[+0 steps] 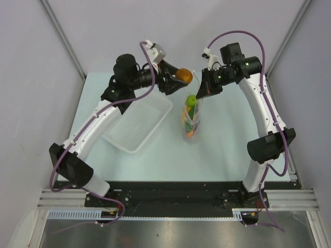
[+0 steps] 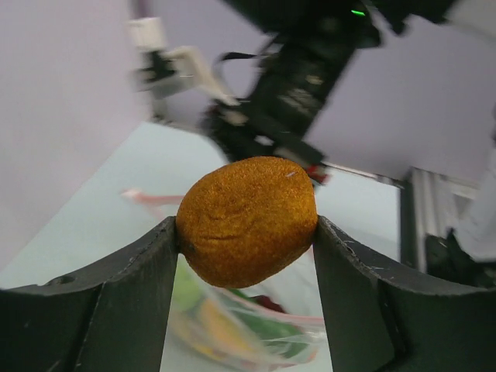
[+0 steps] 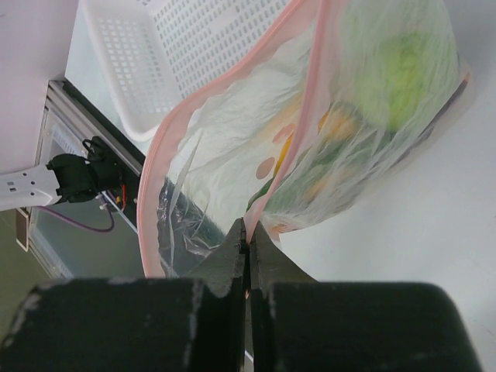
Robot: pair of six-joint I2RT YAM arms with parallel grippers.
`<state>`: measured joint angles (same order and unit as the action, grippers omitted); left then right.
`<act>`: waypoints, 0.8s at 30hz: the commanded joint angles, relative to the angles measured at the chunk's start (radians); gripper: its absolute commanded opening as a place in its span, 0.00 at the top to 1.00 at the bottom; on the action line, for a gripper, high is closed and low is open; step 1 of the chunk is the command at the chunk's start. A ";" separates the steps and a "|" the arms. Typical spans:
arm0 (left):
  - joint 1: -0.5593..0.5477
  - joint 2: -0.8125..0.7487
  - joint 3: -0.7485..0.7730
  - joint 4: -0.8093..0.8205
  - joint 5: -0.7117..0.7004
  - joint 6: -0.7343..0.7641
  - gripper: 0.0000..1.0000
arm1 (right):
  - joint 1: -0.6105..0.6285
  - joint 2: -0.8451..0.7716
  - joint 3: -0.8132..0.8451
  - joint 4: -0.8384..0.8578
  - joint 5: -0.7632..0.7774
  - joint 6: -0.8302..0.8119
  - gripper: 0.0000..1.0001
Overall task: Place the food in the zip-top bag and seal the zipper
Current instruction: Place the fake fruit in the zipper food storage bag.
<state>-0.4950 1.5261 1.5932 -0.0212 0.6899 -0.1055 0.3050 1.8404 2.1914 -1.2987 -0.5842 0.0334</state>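
Note:
An orange toy fruit [image 2: 248,221], one piece of the food, is clamped between the fingers of my left gripper [image 2: 246,231]. It hangs in the air [image 1: 183,76] just above the mouth of the zip-top bag [image 1: 192,126]. The clear bag stands on the table with a lime-green ball [image 1: 191,100] and other green, yellow and orange pieces inside. My right gripper [image 3: 248,232] is shut on the bag's mouth edge, pinching the pink-red zipper [image 3: 306,116] and holding the mouth open. In the top view this gripper [image 1: 202,92] sits at the bag's far right.
A white perforated tray [image 1: 138,121] lies on the table left of the bag, under the left arm. Grey walls close in the table at the back and sides. A black rail with the arm bases runs along the near edge [image 1: 170,194].

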 commanded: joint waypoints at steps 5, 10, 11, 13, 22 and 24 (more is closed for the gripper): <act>-0.068 0.132 0.068 -0.130 0.355 0.229 0.34 | 0.013 -0.038 0.013 0.027 0.001 0.005 1.00; -0.079 0.190 0.131 -0.284 0.301 0.381 0.31 | 0.013 -0.055 0.001 0.027 0.015 0.003 1.00; -0.082 0.198 0.136 -0.295 0.254 0.394 0.27 | 0.013 -0.058 -0.002 0.027 0.012 0.005 1.00; -0.086 0.207 0.171 -0.357 0.209 0.440 0.18 | 0.013 -0.063 -0.005 0.023 0.009 0.000 1.00; -0.056 0.115 0.160 -0.280 0.099 0.246 0.01 | 0.009 -0.082 -0.022 0.030 0.046 0.028 1.00; -0.040 0.117 0.172 -0.263 0.041 0.114 0.01 | 0.006 -0.095 -0.027 0.045 0.070 0.063 1.00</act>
<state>-0.5640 1.7161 1.7283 -0.3676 0.8246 0.2279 0.3130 1.8107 2.1647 -1.2919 -0.5514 0.0425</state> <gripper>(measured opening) 0.994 0.010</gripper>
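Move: The left hand holds the orange fruit above and to the left of the bag's open mouth, whose middle is about 6 cm to its right, roughly level fore-and-aft and 14 cm lower. Inside the bag the green fruit sits some 5 cm ahead, 6 cm right and 20 cm below this hand. The white basket's middle is about 20 cm left, 6 cm ahead and 36 cm down. From the right hand, the mouth's middle lies about 3 cm left, level fore-and-aft and a touch lower. The left hand first draws back and to the right by about 4 cm, then sinks some 11 cm towards the bag's mouth with the orange fruit, its wrist turning roughly 20 degrees clockwise and its fingers tipping downward as it goes. Low over the opening the fingers spread wide and let go of the orange fruit, and the hand lifts back a couple of centimetres, while the right hand stays almost still and keeps its pinch on the pink rim. ##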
